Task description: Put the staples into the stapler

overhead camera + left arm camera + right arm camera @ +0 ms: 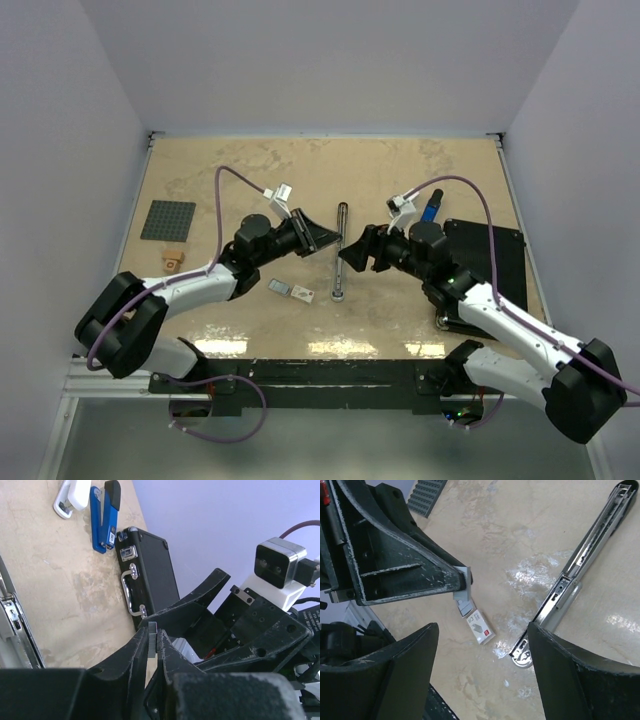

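Observation:
My left gripper (152,630) is shut on a short grey strip of staples (152,642), held upright between its fingertips above the table. In the right wrist view the same strip of staples (462,587) pokes out of the left gripper's tip. My right gripper (483,630) faces it, open, with nothing between its fingers. Below lie the whitish staple box (481,626) with a red mark and a grey tray piece (465,607). The stapler (341,250) lies opened flat as a long metal bar, just beside both grippers (328,238) (352,256).
A blue stapler (430,208) and a white stapler (403,205) lie at the back right, beside a black case (490,260). A grey studded plate (168,220) and a small tan piece (173,262) sit at the left.

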### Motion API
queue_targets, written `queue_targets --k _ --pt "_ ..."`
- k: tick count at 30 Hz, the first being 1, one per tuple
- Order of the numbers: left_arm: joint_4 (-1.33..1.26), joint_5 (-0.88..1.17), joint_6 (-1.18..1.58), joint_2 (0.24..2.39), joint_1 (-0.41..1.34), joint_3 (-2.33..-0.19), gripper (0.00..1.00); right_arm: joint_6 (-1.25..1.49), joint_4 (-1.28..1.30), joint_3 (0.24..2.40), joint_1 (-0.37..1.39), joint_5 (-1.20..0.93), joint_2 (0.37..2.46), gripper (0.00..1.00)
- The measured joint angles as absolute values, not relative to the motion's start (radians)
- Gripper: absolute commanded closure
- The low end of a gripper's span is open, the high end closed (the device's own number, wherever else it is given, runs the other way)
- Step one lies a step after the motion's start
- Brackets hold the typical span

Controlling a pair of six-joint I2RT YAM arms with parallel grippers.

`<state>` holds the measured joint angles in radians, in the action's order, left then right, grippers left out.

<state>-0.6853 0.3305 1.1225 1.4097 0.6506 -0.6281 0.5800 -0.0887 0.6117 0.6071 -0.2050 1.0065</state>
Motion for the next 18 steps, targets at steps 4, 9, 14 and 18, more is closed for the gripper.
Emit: queue_targets --k 4,9,14,18 --pt "-0.677 0.330 1.128 1.414 0.667 -0.633 0.81 0.554 -0.072 0.630 0.649 -0.174 1.017 0.30" --pt "-0.654 0.324 1.125 1.414 0.682 -0.653 0.81 0.517 -0.057 0.693 0.719 -0.099 1.059 0.37" --pt "-0.629 0.307 1.122 1.414 0.688 -0.669 0.81 0.482 -0.027 0.741 0.769 -0.030 1.078 0.46" --pt "-0.608 0.300 1.119 1.414 0.691 -0.670 0.81 0.467 -0.010 0.744 0.780 0.007 1.081 0.57"
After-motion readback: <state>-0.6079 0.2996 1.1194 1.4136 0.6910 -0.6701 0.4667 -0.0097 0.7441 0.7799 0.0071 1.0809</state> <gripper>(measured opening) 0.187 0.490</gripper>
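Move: Held in the left fingertips, the staples lie about 4 cm to the left of the right hand's open fingers, some 1 cm ahead and 1 cm higher. The opened stapler's middle is roughly 6 cm ahead, 3 cm left and 13 cm below the right hand; from the left hand, 5 cm ahead, 1 cm right and 14 cm below. From the right hand, the white staples box lies about 12 cm left, 5 cm back and 13 cm below. Closing in on the staples, the right hand travels left about 3 cm and up some 1.5 cm, rolling roughly 10 degrees, while its wide-open fingers narrow to about half open around the strip's end. The left hand keeps its pinch on the staples and eases about 1 cm to the right to meet them; whether the right fingers touch the strip can't be seen. ##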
